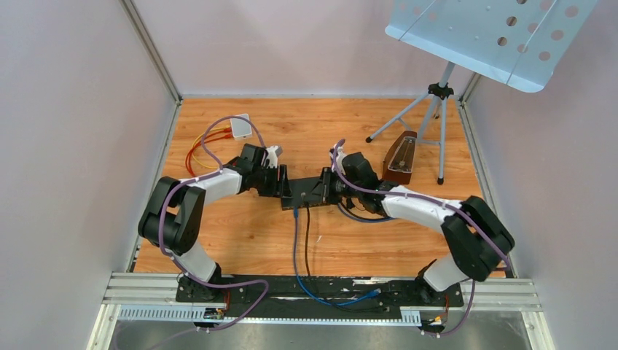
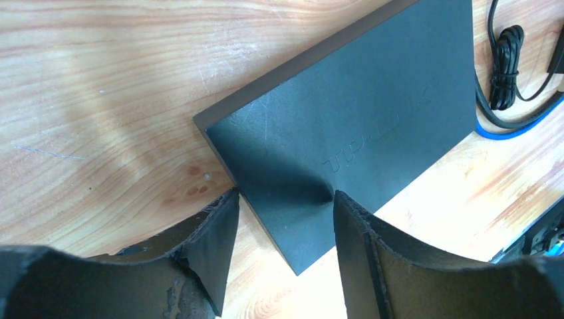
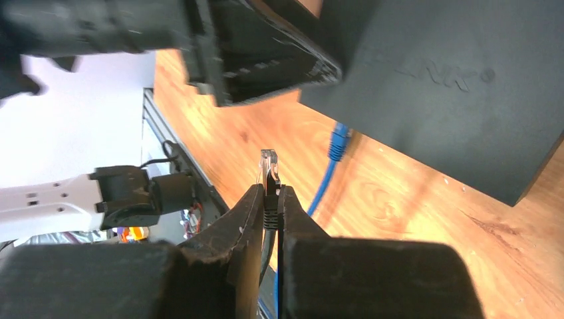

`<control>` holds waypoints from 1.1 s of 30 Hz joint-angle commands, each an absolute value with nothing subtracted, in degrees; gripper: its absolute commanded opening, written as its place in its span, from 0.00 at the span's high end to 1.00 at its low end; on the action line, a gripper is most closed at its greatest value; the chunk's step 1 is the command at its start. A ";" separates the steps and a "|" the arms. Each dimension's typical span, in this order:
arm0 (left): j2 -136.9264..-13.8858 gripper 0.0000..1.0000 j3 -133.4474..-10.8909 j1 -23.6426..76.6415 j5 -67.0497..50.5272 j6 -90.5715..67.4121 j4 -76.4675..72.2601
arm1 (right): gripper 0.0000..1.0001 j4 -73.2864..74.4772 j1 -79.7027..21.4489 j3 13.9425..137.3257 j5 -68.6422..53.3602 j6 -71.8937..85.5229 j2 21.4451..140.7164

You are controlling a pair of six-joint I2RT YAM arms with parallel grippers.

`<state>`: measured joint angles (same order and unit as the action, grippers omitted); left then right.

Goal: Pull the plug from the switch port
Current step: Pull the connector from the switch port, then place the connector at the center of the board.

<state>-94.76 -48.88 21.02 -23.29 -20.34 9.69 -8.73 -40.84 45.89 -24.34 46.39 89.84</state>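
Note:
The black switch (image 1: 304, 191) lies mid-table; it also shows in the left wrist view (image 2: 352, 126) and the right wrist view (image 3: 439, 86). My right gripper (image 3: 269, 199) is shut on the black plug (image 3: 268, 165). The plug's clear tip is free in the air, out of the switch, and its black cable (image 1: 307, 240) trails toward the near edge. A blue plug (image 3: 340, 141) sits in a port on the switch's front, with its blue cable (image 1: 295, 248) running the same way. My left gripper (image 2: 282, 196) is open, its fingers straddling the switch's left corner, one fingertip (image 2: 342, 206) resting on the top face. In the top view the left gripper (image 1: 279, 182) and the right gripper (image 1: 324, 192) flank the switch.
A white box (image 1: 240, 127) with orange cables (image 1: 200, 149) lies at the back left. A music stand (image 1: 437, 95) and a brown metronome (image 1: 399, 157) stand at the back right. Grey walls enclose the table. A coiled black cable (image 2: 505, 60) lies to the right of the switch.

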 commanded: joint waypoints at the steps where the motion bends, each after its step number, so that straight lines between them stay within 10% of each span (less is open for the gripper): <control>1: -92.05 0.36 -47.03 21.45 -21.70 -20.47 9.68 | 1.00 -3.97 -40.91 49.43 -20.54 41.25 81.27; 10: -80.93 0.01 -45.26 21.45 -14.91 -22.83 8.73 | 1.00 4.37 -40.17 55.15 -18.44 33.47 63.74; 24: -69.16 0.00 -45.50 21.45 -8.89 -24.10 10.28 | 1.00 17.89 -39.99 76.67 -15.98 18.64 50.72; 33: -69.08 0.00 -45.44 21.45 -8.78 -24.06 10.88 | 1.00 34.84 -39.99 80.42 11.59 7.78 53.56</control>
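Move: The right hand already has the black cable's freed plug pinched, with the pile of pulled cables about 16 cm to its right, level fore-and-aft and some 9 cm below. The switch's middle is about 6 cm ahead, 2 cm left and 8 cm below; the blue plug still in it is 1 cm ahead, 5 cm left and equally low. For the left hand, over the switch's left end, the switch's middle is about 6 cm right, 1 cm ahead and 1 cm below. Keeping its pinch on the plug, the right hand sweeps some 35 cm up and away from the switch, drifting about 13 cm right towards the cable pile's side, swinging slightly back, then partly forward again, and tilting roughly 60 degrees until the fingers point about level. The left hand's fingertips come free of the switch, spread fully open, and rise about 10 cm with a little leftward drift. ##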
